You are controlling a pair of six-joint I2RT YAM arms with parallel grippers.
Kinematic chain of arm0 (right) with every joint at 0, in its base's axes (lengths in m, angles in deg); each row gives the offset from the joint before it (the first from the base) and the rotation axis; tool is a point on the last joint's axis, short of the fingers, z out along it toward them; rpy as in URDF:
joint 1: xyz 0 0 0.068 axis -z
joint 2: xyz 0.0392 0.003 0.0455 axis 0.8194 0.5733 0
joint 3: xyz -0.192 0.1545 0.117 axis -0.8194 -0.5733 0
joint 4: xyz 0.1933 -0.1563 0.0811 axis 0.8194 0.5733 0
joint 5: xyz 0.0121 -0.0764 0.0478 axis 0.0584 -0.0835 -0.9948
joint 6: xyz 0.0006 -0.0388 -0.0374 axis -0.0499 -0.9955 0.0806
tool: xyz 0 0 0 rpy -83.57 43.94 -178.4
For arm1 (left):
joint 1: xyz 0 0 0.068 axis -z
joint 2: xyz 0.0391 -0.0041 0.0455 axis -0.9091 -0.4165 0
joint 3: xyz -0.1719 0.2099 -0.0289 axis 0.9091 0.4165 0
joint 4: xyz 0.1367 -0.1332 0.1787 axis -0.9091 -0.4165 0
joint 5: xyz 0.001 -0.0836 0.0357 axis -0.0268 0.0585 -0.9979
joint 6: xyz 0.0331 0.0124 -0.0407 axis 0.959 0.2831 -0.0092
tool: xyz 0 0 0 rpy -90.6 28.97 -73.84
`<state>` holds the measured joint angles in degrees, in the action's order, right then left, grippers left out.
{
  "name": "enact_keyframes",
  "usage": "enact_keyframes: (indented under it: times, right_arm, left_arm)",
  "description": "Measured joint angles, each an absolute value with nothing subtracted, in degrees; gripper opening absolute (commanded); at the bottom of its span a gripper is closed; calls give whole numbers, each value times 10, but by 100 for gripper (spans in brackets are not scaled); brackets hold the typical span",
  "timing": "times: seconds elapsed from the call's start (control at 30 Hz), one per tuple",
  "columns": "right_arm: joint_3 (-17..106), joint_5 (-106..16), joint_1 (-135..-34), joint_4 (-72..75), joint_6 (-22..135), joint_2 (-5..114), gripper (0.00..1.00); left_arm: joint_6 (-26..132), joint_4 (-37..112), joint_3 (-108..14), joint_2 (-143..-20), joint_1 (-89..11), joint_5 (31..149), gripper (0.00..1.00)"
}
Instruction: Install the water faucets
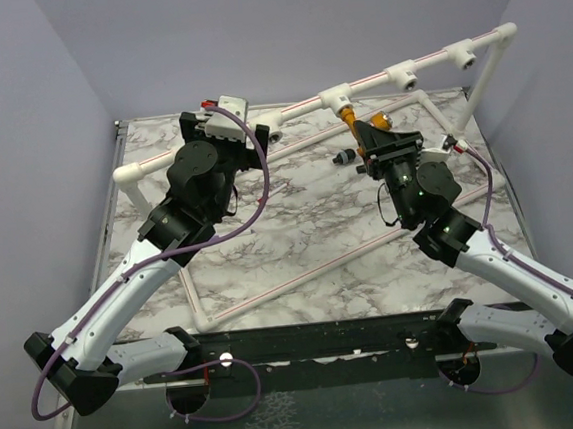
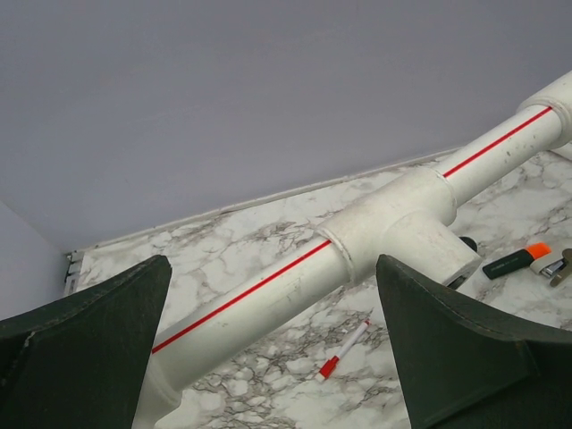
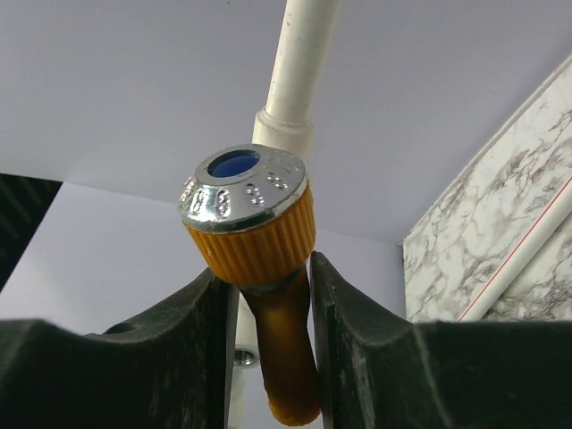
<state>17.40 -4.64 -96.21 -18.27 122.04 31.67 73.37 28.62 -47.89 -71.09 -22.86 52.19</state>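
A mustard-orange water faucet (image 3: 268,304) with a ribbed collar and silver round end stands between the fingers of my right gripper (image 3: 266,268), which is shut on its orange stem. From above, the right gripper (image 1: 365,135) holds the faucet (image 1: 383,121) just under a white tee socket (image 1: 337,98) on the raised pipe, and the stem reaches up to that socket. My left gripper (image 2: 273,268) is open, its fingers standing on either side of the red-striped white pipe (image 2: 259,290), beside another tee socket (image 2: 402,223). In the top view the left gripper (image 1: 250,137) is at the rail's left end.
A white pipe frame (image 1: 273,291) lies on the marble table and rises at the back right. Two more tee sockets (image 1: 407,73) (image 1: 463,53) sit on the raised pipe. A thin white red-tipped stick (image 2: 344,351), a dark marker with an orange tip (image 2: 514,261) and a small black piece (image 1: 342,156) lie on the table.
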Motion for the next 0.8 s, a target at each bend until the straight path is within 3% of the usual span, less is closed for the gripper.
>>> enact_keyframes:
  times: [0.07,0.17,0.37,0.47,0.8]
  right_arm:
    - [175,-41,-962,-176,1238,316,22]
    - [176,-32,-964,-165,1249,312,52]
    - [175,-15,-971,-133,1209,289,83]
    - [174,-10,-971,-128,1161,273,88]
    - [175,-3,-971,-128,906,218,88]
  left_arm:
    - [734,286,-479,-711,-229,522,99]
    - [734,286,-479,-711,-226,522,99]
    - [734,286,-479,-711,-225,522,99]
    - [735,286,-479,-711,-225,522,99]
    - [736,286,-479,-712,-225,522,99]
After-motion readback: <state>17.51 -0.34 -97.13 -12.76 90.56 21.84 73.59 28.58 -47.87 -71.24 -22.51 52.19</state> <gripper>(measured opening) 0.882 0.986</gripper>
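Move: The water faucet is already mounted in the middle tee of the white rail and held between the right hand's fingers. Its middle lies about 3 cm ahead of that hand, 1 cm to the left and 1 cm above. The middle tee is some 8 cm ahead, 4 cm left and 3 cm up. The next tee along stands about 10 cm ahead, 8 cm right and 4 cm up. From the left hand the faucet is roughly 23 cm to the right, 2 cm ahead and 2 cm lower. The faucet's orange body is still pinched by the right fingers at first, then let go as they spread wide. With a tiny dip, that hand draws clear of the body, about 5 cm to the right and 3 cm back, rising slightly towards the end. Its wrist rolls some 30 degrees meanwhile, the hand's left side dropping. ##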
